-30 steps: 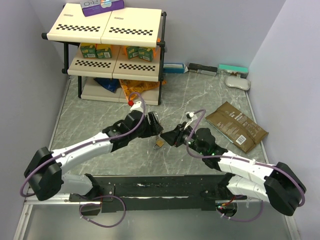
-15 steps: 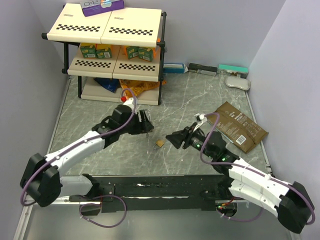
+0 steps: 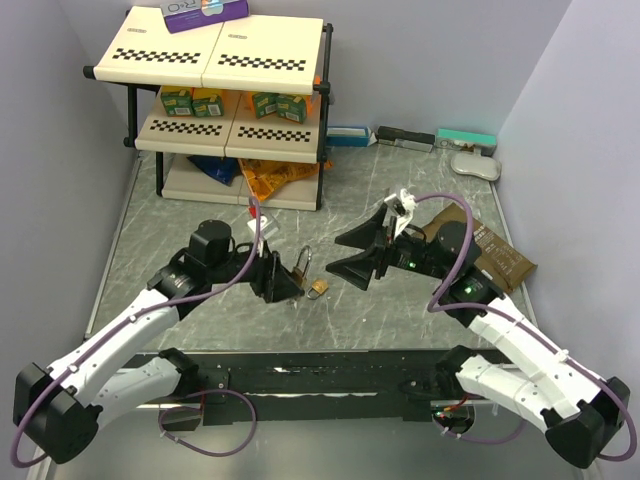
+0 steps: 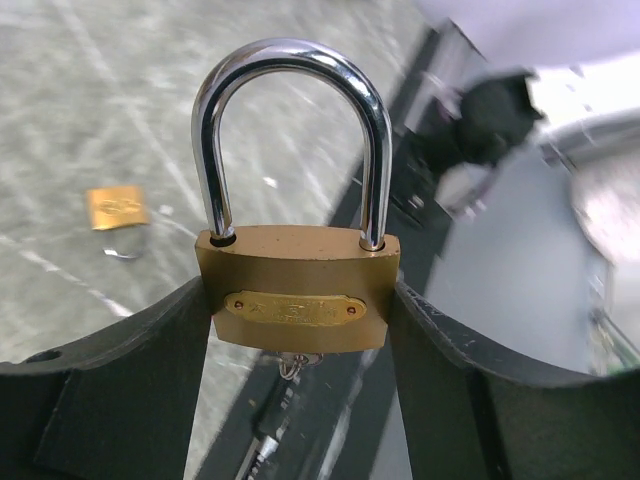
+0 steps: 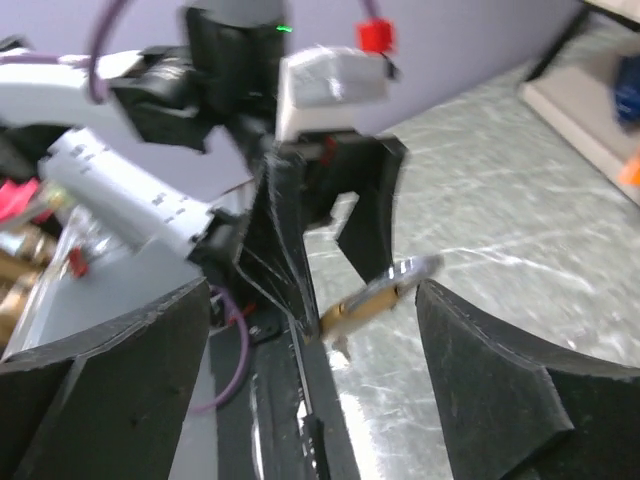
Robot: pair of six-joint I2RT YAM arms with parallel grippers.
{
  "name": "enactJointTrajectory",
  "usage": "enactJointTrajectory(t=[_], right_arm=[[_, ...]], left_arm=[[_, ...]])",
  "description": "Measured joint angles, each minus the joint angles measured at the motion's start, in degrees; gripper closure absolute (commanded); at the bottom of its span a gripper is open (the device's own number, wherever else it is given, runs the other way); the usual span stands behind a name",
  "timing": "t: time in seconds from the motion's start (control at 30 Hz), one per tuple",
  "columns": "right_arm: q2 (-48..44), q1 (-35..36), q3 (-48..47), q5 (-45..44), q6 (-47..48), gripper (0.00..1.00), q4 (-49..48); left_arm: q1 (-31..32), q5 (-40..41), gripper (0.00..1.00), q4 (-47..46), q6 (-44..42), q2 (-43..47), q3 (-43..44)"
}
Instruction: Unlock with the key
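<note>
My left gripper [image 4: 300, 302] is shut on the larger brass padlock [image 4: 300, 285], pinching its body on both sides, with the steel shackle [image 4: 290, 60] upright and both legs seated. A tiny metal key [image 4: 289, 364] pokes out of the padlock's underside. In the top view this padlock [image 3: 302, 264] is held well above the table by the left gripper [image 3: 283, 283]. My right gripper [image 3: 338, 255] stands open a short way right of it, holding nothing. In the right wrist view the padlock [image 5: 372, 297] shows edge-on between the spread fingers [image 5: 110, 380], key [image 5: 341, 346] beneath.
A smaller brass padlock [image 3: 317, 288] lies on the table between the grippers, and shows again [image 4: 116, 208] left of the held padlock. A checkered shelf rack [image 3: 225, 60] stands at the back left, a brown packet [image 3: 492, 258] at the right, and small boxes [image 3: 405, 138] along the back wall.
My right gripper has opened wide and risen. The left arm has pulled back toward its base, carrying the larger padlock. The smaller padlock has not moved.
</note>
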State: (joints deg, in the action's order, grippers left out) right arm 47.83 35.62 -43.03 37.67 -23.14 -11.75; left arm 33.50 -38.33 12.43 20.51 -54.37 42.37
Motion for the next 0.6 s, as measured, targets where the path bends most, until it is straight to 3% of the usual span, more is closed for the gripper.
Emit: enactJointTrajectory(t=[0.33,0.6], right_arm=[[6.8,2.0,-6.8,10.1,5.7,0.10,5.1],[10.3,5.8,-6.9,14.7,6.9,0.09,6.3]], left_arm=[[-0.5,-15.1,0.99,0.3,-2.4,-0.2,-1.5],[-0.6,-19.8,0.99,0.2,-2.7,-0.6,-1.5]])
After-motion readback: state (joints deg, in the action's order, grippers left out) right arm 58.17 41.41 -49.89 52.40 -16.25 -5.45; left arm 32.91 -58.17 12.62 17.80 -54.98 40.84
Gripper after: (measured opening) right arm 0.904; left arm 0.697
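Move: The shackle of the big padlock, which the left hand already grips by its body, lies about 7 cm to the right hand's left, 2 cm ahead of it and roughly 6 cm below. The small padlock on the table is some 7 cm ahead of the right hand, 4 cm to its left and 28 cm down. Seen from the left hand, the shackle stands about 3 cm ahead, 1 cm to the right and 4 cm above, with the key hanging about 1 cm back, straight below by 4 cm. The right hand, its fingers staying wide open, closes in on the big padlock's shackle by going back and left about 4 cm each way, first rising about a centimetre, then sinking some 3 cm while it turns about 20 degrees counter-clockwise, until its fingertips stand either side of the shackle. The left hand keeps its pinch on the lock body and draws it back about 5 cm, slowing towards the end and turning nearly 20 degrees clockwise, which swings the shackle to face the right hand's open fingers. ##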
